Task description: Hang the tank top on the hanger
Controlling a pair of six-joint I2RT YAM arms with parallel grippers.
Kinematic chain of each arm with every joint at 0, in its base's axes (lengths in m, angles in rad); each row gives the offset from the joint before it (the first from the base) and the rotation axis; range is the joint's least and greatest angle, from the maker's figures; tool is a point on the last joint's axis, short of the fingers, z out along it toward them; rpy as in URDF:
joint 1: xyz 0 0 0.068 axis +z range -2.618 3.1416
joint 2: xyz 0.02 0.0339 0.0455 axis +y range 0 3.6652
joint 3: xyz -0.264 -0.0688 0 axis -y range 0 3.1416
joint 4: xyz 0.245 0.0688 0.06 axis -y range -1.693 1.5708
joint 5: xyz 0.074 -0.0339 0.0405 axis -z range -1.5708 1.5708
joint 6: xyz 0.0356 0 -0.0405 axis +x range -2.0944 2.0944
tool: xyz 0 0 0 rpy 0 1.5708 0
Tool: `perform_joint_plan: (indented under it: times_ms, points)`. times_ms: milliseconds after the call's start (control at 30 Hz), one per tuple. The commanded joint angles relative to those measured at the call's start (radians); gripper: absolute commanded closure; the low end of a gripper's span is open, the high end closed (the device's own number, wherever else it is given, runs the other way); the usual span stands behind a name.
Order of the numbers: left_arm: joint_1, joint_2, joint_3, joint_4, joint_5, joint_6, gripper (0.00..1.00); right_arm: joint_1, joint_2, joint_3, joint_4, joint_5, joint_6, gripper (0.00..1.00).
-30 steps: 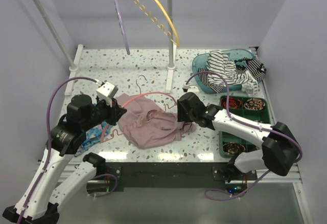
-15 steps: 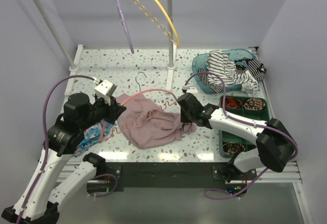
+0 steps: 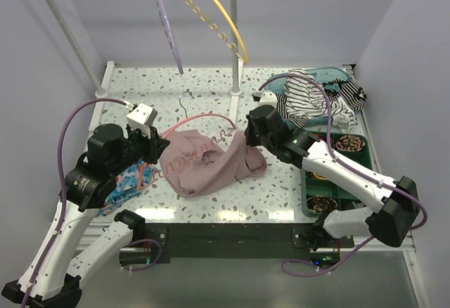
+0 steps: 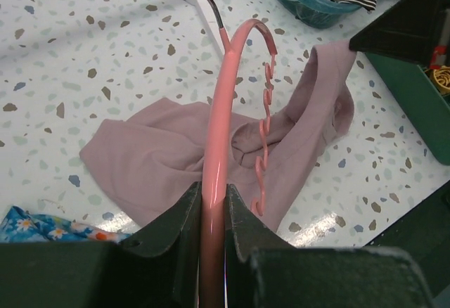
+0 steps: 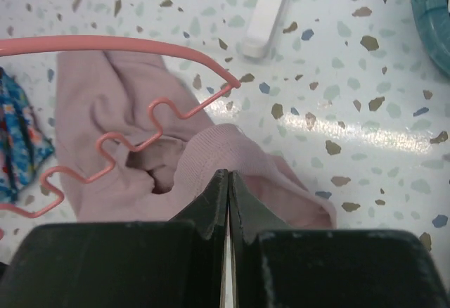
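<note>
The dusty-pink tank top (image 3: 204,169) lies crumpled on the speckled table between the two arms. My left gripper (image 3: 159,152) is shut on the rim of the coral-pink hanger (image 3: 211,115) and holds it over the top, metal hook pointing away. In the left wrist view the hanger (image 4: 218,125) runs straight out from between the fingers (image 4: 213,192) above the tank top (image 4: 155,153). My right gripper (image 3: 247,139) is shut on a raised fold at the top's right edge. In the right wrist view that fold (image 5: 232,146) sits at the closed fingertips (image 5: 228,174), just right of the hanger's notched edge (image 5: 105,43).
A lilac hanger (image 3: 166,30) and a yellow hanger (image 3: 219,21) hang on the rack at the back. A teal basket (image 3: 278,86) with a striped garment (image 3: 306,93) stands back right, above a green compartment tray (image 3: 362,155). A blue floral cloth (image 3: 121,187) lies under my left arm.
My right gripper has shut on the tank top's right edge and lifted it up and back. My left gripper has carried the hanger a little farther back, its grip unchanged.
</note>
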Motion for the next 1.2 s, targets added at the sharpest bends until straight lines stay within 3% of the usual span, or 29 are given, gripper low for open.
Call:
perform_joint_plan:
  times_ms: [0,233,267,300,333,433,567,767,1000,1167]
  points:
    - [-0.001,-0.006,0.079,0.084,-0.065,-0.025,1.00,0.006,-0.081,-0.056,-0.033,-0.026,0.012,1.00]
    - [-0.001,-0.003,0.093,0.068,-0.005,-0.001,1.00,0.010,-0.351,-0.524,0.004,-0.184,0.215,1.00]
    - [-0.001,-0.003,0.090,0.070,0.015,0.005,1.00,0.010,-0.400,-0.560,-0.002,-0.194,0.245,0.95]
    - [-0.001,-0.003,0.089,0.068,0.033,0.010,1.00,0.011,-0.426,-0.609,-0.016,-0.201,0.259,0.77]
    - [-0.001,-0.004,0.084,0.070,0.069,0.018,1.00,0.010,-0.451,-0.626,-0.022,-0.211,0.270,0.69]
    - [-0.001,-0.003,0.064,0.073,0.128,0.030,1.00,0.010,-0.538,-0.635,-0.074,-0.182,0.292,0.55]
    - [-0.002,0.003,0.046,0.056,0.192,0.033,1.00,0.008,-0.575,-0.578,-0.126,-0.075,0.278,0.53]
    - [-0.004,0.008,0.032,0.026,0.273,0.042,1.00,0.006,-0.425,-0.520,-0.119,0.065,0.252,0.43]
    - [-0.042,0.017,-0.012,0.021,0.250,0.055,1.00,-0.030,-0.269,-0.488,-0.002,0.055,0.233,0.47]
    - [-0.076,0.033,-0.020,0.027,0.230,0.058,1.00,-0.148,-0.230,-0.491,0.039,-0.023,0.200,0.47]
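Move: My right hand holds the lifted right edge of the tank top. The garment's middle lies about 10 cm to its left, 2 cm back and 16 cm below; the hanger's free tip is about 6 cm ahead and 2 cm left, 3 cm lower. The green tray lies some 29 cm right and 6 cm back, 16 cm below. From my left hand, gripping the hanger, the tank top is about 7 cm ahead, 9 cm right and 24 cm down. I swing my right hand back, down and to the right, roughly 15 cm lower, and open the fingers about halfway to let the lifted edge go; then it rises a little and comes forward and down again beside the garment's right end. My left hand keeps the hanger, lifts it slightly, then eases it right, back and down over the tank top, turning clockwise. ##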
